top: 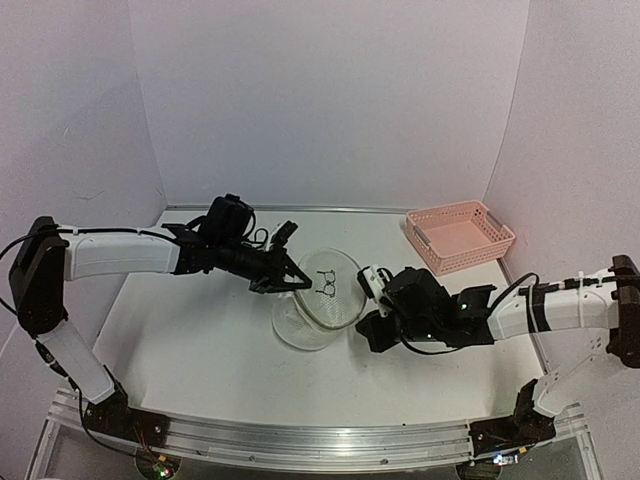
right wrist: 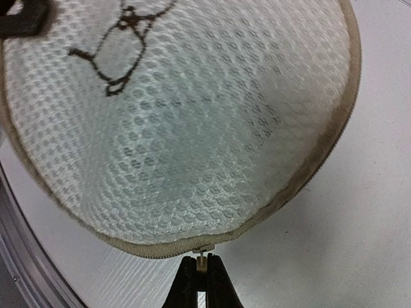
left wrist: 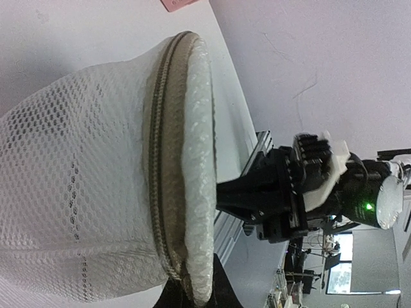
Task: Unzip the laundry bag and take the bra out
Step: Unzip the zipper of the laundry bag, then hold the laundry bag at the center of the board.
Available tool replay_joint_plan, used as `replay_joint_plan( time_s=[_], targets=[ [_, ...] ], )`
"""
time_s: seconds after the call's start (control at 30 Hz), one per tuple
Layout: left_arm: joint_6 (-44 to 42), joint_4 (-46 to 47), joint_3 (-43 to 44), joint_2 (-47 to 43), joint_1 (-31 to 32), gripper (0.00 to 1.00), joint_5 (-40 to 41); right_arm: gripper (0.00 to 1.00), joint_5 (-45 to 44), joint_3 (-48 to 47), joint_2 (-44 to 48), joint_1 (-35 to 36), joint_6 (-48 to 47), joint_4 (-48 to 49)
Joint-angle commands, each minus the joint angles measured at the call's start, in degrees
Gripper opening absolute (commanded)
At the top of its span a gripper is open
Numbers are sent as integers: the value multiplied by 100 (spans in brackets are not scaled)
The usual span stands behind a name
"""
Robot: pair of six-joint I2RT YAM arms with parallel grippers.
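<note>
The round white mesh laundry bag (top: 322,300) is tilted up off the table between both arms. Its upper face carries a small black bra drawing (right wrist: 122,38). My left gripper (top: 294,279) is shut on the bag's stiff rim (left wrist: 198,160), and its dark fingers (left wrist: 226,296) clamp the rim's raised end. My right gripper (right wrist: 204,282) is shut on the small zipper pull (right wrist: 203,256), which hangs from the beige zipper seam (right wrist: 302,179) at the bag's near edge. In the top view the right gripper (top: 365,302) is at the bag's right side. The bra drawing is visible.
A pink lattice basket (top: 460,236) stands at the back right of the table. The right arm's wrist (left wrist: 308,186) shows close beyond the bag in the left wrist view. White walls enclose the table on three sides.
</note>
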State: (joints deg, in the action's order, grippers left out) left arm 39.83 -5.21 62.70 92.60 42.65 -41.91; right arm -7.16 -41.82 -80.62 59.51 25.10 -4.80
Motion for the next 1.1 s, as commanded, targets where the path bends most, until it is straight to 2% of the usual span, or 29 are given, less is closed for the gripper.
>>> replay_joint_plan(
  time_s=[0.0,0.13,0.3,0.47,0.63,0.73,0.9,1.07],
  targets=[
    [-669,-763,739,225,-215,0,272,0,413,-111,-74,258,121,541],
    [-867,-1107,1120,356,-381,7,534,0,658,-318,-350,375,354,876],
    [-908,-1411,1268,368,-650,23,925,0,668,-876,-942,443,602,885],
    [-1065,-1964,1350,33,-715,46,2103,0,735,-1415,-1353,455,761,820],
    [-982,-2177,1182,-626,-723,62,2987,0,971,-1940,-1769,482,788,749],
    [-877,-2177,1025,-1018,-718,68,2984,0,976,-2202,-1940,507,819,693],
    [-648,-2175,609,-1488,-723,71,2778,0,1031,-2686,-2212,501,816,591],
    [-171,-1859,-14,-1774,-723,73,2052,0,1175,-2921,-2450,504,830,561]
  ],
)
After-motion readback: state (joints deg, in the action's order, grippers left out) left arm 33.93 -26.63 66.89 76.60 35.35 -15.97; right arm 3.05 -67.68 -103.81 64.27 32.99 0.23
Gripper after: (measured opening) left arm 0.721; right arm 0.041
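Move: The right fingers already pinch the zipper pull on the lid's near-right rim; the lid's middle is about 5 cm left, 3 cm ahead and 4 cm higher, and the mesh body some 10 cm left, level with the hand and 5 cm lower. The left fingers hold the lid's left rim, with the zipper pull about 10 cm to their right, 4 cm back and 9 cm down, and the lid's middle 5 cm right, 1 cm back and 4 cm down. Still pinching the zipper pull, the right hand draws it about 15 cm left across the near side of the bag, rising some 3 cm late on. The left fingers let go of the rim and spread wide as that hand swings forward and left, then lifts and eases back, ending about 11 cm left of its start and turned some 25 degrees counter-clockwise, clear of the bag. ##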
